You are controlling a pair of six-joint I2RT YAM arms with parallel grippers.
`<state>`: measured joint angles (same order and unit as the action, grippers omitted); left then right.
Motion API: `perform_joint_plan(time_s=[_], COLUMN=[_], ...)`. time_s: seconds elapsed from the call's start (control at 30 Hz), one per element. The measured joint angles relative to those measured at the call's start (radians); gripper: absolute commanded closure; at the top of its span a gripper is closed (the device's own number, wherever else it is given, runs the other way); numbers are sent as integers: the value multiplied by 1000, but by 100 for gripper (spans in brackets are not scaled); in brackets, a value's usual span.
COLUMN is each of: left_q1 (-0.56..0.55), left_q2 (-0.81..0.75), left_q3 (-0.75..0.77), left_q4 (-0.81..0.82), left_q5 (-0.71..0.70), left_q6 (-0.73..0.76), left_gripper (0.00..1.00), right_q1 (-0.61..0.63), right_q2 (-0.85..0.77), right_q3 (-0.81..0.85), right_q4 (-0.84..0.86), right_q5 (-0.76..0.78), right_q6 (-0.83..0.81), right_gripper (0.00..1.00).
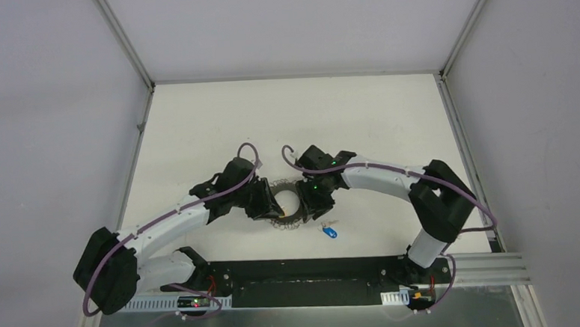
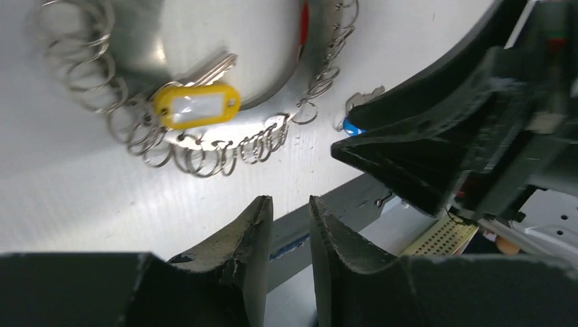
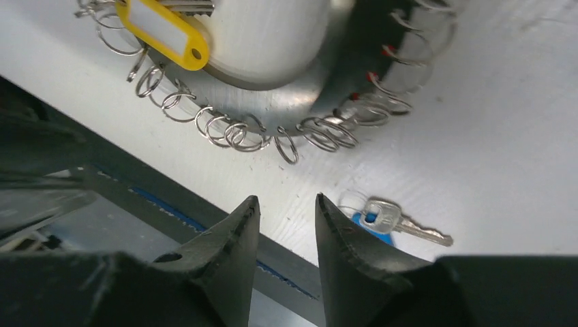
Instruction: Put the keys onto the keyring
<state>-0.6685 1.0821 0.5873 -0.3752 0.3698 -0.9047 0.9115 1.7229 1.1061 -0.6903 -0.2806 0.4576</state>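
The keyring [image 2: 204, 160] is a circle of many small silver split rings around a round metal disc [image 2: 204, 41]. A yellow-tagged key [image 2: 198, 105] lies on the disc's edge among the rings; whether it is threaded on one I cannot tell. The right wrist view shows it at its top left [image 3: 163, 30]. A blue-tagged key [image 3: 388, 219] lies loose on the white table [image 1: 360, 122], just right of my right gripper [image 3: 286, 199], which is open and empty. My left gripper [image 2: 291, 201] stands slightly open and empty, near the rings.
Red marks [image 3: 371, 76] show among the rings on the right side of the disc. The two wrists nearly meet over the keyring [image 1: 286, 222]; the right arm's black body [image 2: 463, 116] fills the right of the left wrist view. A dark rail [image 1: 308, 271] runs along the near edge.
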Motion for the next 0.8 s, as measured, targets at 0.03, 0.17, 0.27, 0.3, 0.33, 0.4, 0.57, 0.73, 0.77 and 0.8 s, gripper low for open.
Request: perform_joint_plan(time_s=[0.03,0.17,0.27,0.3,0.33,0.4,0.57,0.73,0.77,0.8], left_q1=[-13,-66,-79,-79,-79,-79,-80,-86,-90,-90], left_q2=[31,187,270,291,311,345,419,452,459,465], left_q3=[14,98,148,160,169,182,196,196,196,196], left_q4=[15,61,83,89,92,96,97,99,99,99], left_q5=[1,2,2,3,3,3,7,14,17,18], left_q6=[0,3,8,10,13,17,33,39,41,43], left_gripper=[72,72,73,73,73,73,73,74,74,75], right_q1=[-21,-125,-175,-185,-195,-207,-222,-223,-223,-223], right_q2=[-27,-163,-221,-233,-240,-248,-253,-253,-253,-253], right_q3=[-22,-111,-145,-155,-165,-183,-220,-224,-224,-224], right_q4=[8,65,94,103,111,121,129,132,133,134], right_q5=[-15,-86,-125,-137,-149,-166,-192,-206,-207,-207], right_q6=[6,33,43,47,50,54,62,64,64,64], right_gripper=[62,63,63,63,63,63,62,61,61,61])
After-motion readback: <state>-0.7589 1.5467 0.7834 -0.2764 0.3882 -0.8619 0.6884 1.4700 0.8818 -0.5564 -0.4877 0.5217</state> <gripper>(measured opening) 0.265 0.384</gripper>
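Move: The keyring's metal disc lies about 4 cm ahead, 3 cm right of and some 8 cm below the left hand, with the yellow-tagged key roughly 2 cm ahead and 1 cm right of that hand. The blue-tagged key lies about 5 cm right of and 2 cm behind the right hand, some 3 cm below. From the right hand the keyring's middle is around 6 cm left and 4 cm ahead. The keyring's front right rim is where the left hand heads: it swings about 5 cm right with a little forward, then sinks some 5 cm towards the small loops there, fingers parted. The right hand makes room, rising and shifting right about 3 cm each and slightly forward, away from the disc, while rolling some 15 degrees so its left side lifts and turning clockwise, fingers still open. ##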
